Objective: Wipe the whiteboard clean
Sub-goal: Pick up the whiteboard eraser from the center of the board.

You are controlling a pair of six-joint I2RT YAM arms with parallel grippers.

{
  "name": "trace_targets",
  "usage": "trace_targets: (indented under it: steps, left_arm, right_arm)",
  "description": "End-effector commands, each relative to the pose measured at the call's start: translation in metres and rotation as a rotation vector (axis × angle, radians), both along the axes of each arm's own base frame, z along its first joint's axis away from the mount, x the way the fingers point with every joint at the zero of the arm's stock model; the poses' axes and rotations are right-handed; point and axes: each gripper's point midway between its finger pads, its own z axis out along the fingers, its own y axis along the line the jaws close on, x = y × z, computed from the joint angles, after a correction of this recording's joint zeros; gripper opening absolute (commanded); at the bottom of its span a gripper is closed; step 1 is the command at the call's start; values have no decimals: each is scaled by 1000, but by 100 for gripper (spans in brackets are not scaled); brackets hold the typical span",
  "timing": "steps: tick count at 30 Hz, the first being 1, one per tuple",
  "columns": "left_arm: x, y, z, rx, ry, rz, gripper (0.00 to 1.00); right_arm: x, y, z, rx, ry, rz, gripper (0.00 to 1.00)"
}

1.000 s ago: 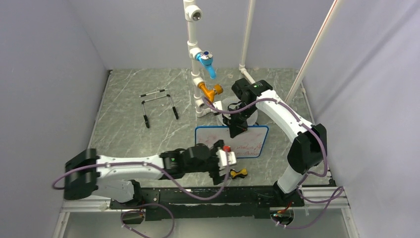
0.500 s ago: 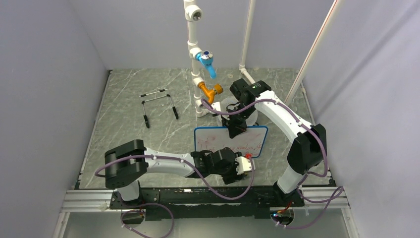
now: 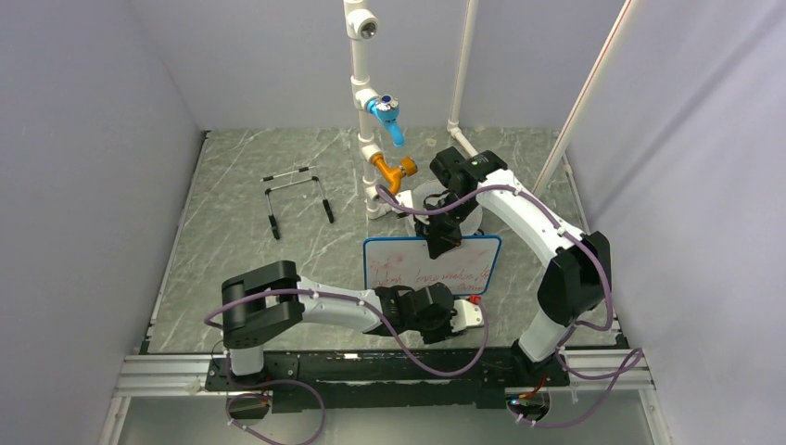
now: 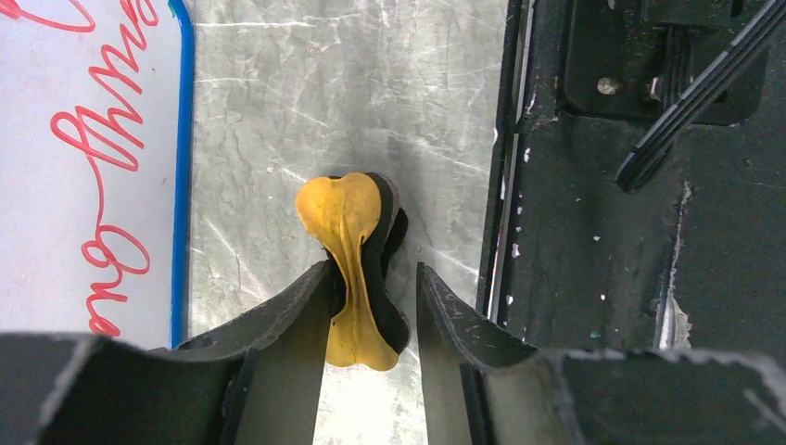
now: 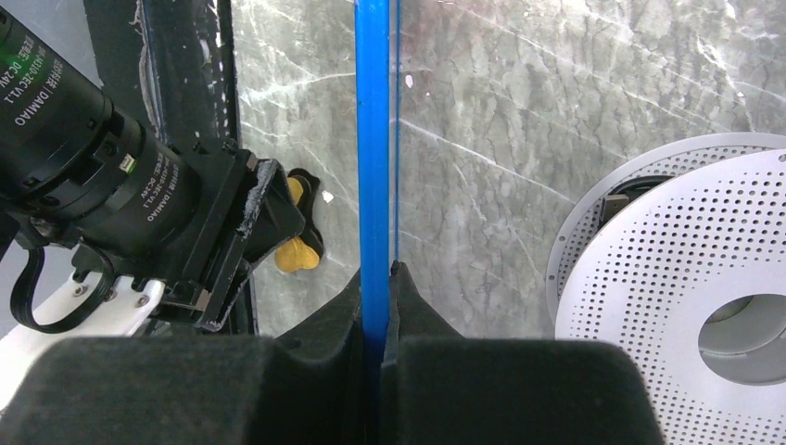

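The whiteboard [image 3: 408, 267], blue-framed with red handwriting, is held up on edge near the table's front. My right gripper [image 3: 443, 241] is shut on its top rim; in the right wrist view the blue frame [image 5: 373, 139] runs straight between the pinched jaws [image 5: 378, 273]. A yellow and black eraser [image 4: 348, 222] lies on the marble beside the board's edge [image 4: 181, 139]. My left gripper [image 4: 373, 278] straddles it with the jaws partly open: the left finger touches the eraser and a gap shows at the right finger. The eraser [image 5: 295, 250] also peeks out under the left arm.
A grey perforated disc [image 5: 686, 241] lies behind the board. A white pipe stand with blue and orange valves [image 3: 375, 111] rises at the back. A small wire stand [image 3: 297, 195] sits at the left. The black base rail [image 4: 630, 232] runs right beside the eraser.
My left arm has swung right along the front edge and come down over the eraser, its jaws narrowing from wide open. The right gripper and the board have stayed put.
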Motion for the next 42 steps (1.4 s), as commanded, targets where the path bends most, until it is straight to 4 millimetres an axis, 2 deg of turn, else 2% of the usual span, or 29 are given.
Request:
trace_targets:
  steps: [1, 6, 14, 17, 18, 20, 21, 24, 28, 30, 34, 37, 40, 42]
  left_arm:
    - [7, -9, 5, -4, -27, 27, 40]
    - [6, -8, -7, 33, -25, 23, 31]
    - [4, -6, -15, 57, -26, 12, 31]
    - [3, -5, -17, 64, -26, 11, 25]
    - [3, -4, -18, 64, -25, 11, 20]
    - [3, -3, -17, 60, -23, 14, 0]
    - [2, -2, -13, 46, -22, 18, 0]
    - [4, 4, 20, -54, -28, 62, 0]
    - [6, 31, 72, -252, -5, 189, 0]
    - [16, 56, 89, -343, -23, 293, 0]
    - [38, 121, 102, -500, -63, 532, 0]
    - [54, 166, 102, -608, -83, 694, 0]
    - [66, 198, 97, -667, -72, 792, 0]
    - [71, 211, 96, -696, -79, 823, 0]
  right_arm:
    - [7, 8, 4, 41, -11, -21, 0]
    - [5, 8, 4, 43, -4, -17, 0]
    - [5, 8, 4, 45, 2, -18, 0]
    - [5, 8, 4, 44, 3, -21, 0]
    - [5, 8, 3, 43, 6, -21, 0]
    - [5, 8, 3, 43, 8, -22, 0]
    - [5, 8, 3, 44, 9, -25, 0]
    - [5, 9, 5, 53, 13, -33, 0]
    - [5, 14, 9, 75, 38, -75, 0]
    - [7, 19, 11, 90, 50, -111, 0]
    - [16, 28, 13, 114, 49, -210, 0]
    - [23, 33, 16, 135, 46, -275, 0]
    - [28, 36, 15, 137, 45, -324, 0]
    - [27, 35, 14, 131, 44, -328, 0]
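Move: Just under the left hand's straddling fingers lies the eraser, about 1 cm ahead, level sideways and some 2 cm below the hand point. From that hand the tilted whiteboard's middle is about 12 cm ahead, 3 cm left and 5 cm up; the perforated reel stands about 27 cm straight ahead, near hand height. The table's front edge runs 7 cm straight behind. From the right hand the eraser is roughly 12 cm back, 2 cm right and 14 cm below. Settling about 1 cm forward and down, the left hand shuts its half-open fingers and pinches the eraser's waist, then whisks it some 18 cm left and 9 cm up, swinging forward late, turning counter-clockwise and tipping its fingers up. Still pinching the whiteboard's far edge, the right hand then eases 2 cm left and 1 cm forward, turning about 15 degrees clockwise. ##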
